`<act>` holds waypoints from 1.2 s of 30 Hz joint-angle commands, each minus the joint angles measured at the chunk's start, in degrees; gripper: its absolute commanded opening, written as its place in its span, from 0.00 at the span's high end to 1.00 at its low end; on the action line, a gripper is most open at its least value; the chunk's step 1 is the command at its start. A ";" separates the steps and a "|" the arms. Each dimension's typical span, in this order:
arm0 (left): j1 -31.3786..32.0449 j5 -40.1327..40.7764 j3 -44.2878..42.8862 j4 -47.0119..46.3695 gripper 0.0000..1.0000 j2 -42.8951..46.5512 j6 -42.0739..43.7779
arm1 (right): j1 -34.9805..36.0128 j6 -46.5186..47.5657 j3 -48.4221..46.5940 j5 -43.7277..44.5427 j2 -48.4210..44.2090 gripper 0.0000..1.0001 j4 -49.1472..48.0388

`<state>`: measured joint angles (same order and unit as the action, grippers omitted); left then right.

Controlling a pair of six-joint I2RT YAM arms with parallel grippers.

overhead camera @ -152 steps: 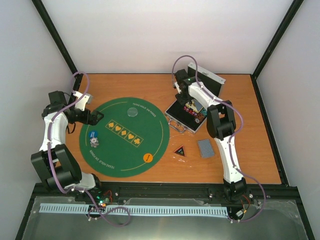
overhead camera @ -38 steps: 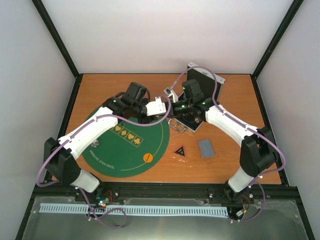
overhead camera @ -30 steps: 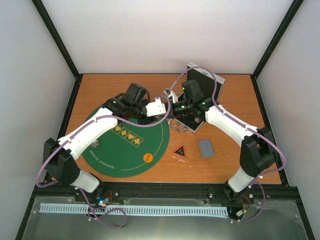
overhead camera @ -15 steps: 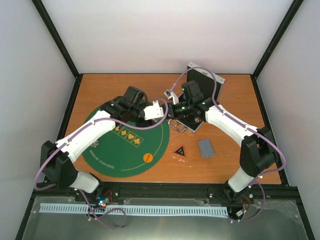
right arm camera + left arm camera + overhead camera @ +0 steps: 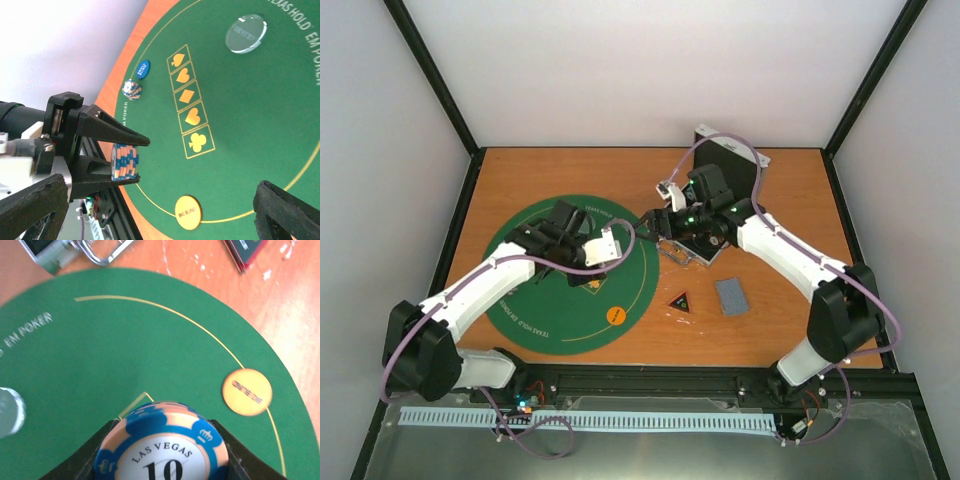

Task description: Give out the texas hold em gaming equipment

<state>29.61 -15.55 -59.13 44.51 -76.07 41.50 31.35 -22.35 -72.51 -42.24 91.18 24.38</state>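
Observation:
A stack of blue-and-peach striped poker chips sits between the fingers of my left gripper, which is shut on it above the green mat. The right wrist view shows the same stack edge-on in the left gripper's black fingers. My right gripper stands wide open with nothing in it, near the case's front corner. On the mat lie an orange disc, a clear disc, a small blue disc and a short chip stack.
The open silver case stands right of the mat, its lid raised behind it. A black triangular marker and grey-blue-backed cards lie on the wooden table in front of the case. Black frame rails border the table.
The grippers met by the case; my right gripper opened and let go of the chip stack. My left gripper carried the stack toward the mat's near side.

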 commanded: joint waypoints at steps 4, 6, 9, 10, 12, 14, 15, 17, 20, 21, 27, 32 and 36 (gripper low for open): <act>-0.43 -0.42 7.18 3.09 0.99 6.56 -2.32 | -0.20 2.80 6.96 8.78 -11.42 0.00 3.65; -0.45 -0.70 9.82 2.73 0.99 8.22 -2.08 | -0.16 2.60 10.05 9.60 -15.62 0.00 3.72; -0.36 -1.32 13.87 0.81 0.99 9.69 -1.40 | -0.15 2.62 14.15 10.65 -21.38 0.00 4.49; -0.34 -1.54 15.16 0.11 0.99 9.60 -1.26 | -0.20 2.85 14.91 11.29 -22.75 0.00 5.00; -0.26 -1.55 17.80 -1.66 0.99 8.90 -0.88 | -0.23 3.30 15.46 12.40 -24.88 0.00 6.38; -0.10 -1.62 19.64 -3.58 0.99 8.02 -0.61 | -0.20 3.64 15.12 13.53 -25.41 0.00 7.58; 0.10 -1.87 20.37 -4.59 0.99 7.70 -0.38 | -0.16 3.77 14.87 13.85 -25.44 0.00 8.06; 0.98 -2.24 21.93 -6.47 0.99 7.29 0.49 | -0.20 3.68 14.24 13.89 -25.48 0.00 8.98; 2.18 -2.72 24.37 -8.82 0.99 7.61 2.67 | -0.20 3.04 14.14 14.08 -26.06 0.00 9.26; 2.47 -2.81 25.42 -10.02 0.99 7.79 3.57 | -0.18 2.76 14.27 14.48 -26.25 0.00 9.10; 3.08 -2.87 29.33 -15.83 0.99 5.94 8.28 | -0.15 1.30 13.84 16.52 -25.23 0.00 8.82; 3.09 -0.01 29.68 -17.39 0.89 1.51 10.04 | -0.20 0.93 13.37 18.63 -24.93 0.00 9.12; 3.05 0.42 31.09 -19.87 0.82 0.03 11.41 | -0.19 1.61 11.81 19.51 -23.98 0.00 10.65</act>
<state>32.21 -17.26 -29.67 30.79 -73.17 49.10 31.18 -20.82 -58.06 -24.71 66.26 33.69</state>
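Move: The left hand already grips the chip stack. The clear felt it is taken to lies about 9 cm back, 4 cm left and 14 cm down; the big blind button lies 8 cm back and 4 cm right, and the middle of the suit strip 5 cm ahead and 7 cm left. From the empty, open right hand, the triangular button is some 10 cm back, 10 cm right and 21 cm below, the deck of cards 12 cm right of that button, and the case handle 3 cm ahead and 8 cm right. Down and back, drifting a little left, the left hand lowers the chip stack some 13 cm from over the suit strip's near end to the felt left of the big blind button, easing to a stop with its grip kept while the wrist turns about 10 degrees clockwise. Right and back, about 10 cm in all and roughly level, the wide-open right hand leaves it, heading towards the triangular button. ##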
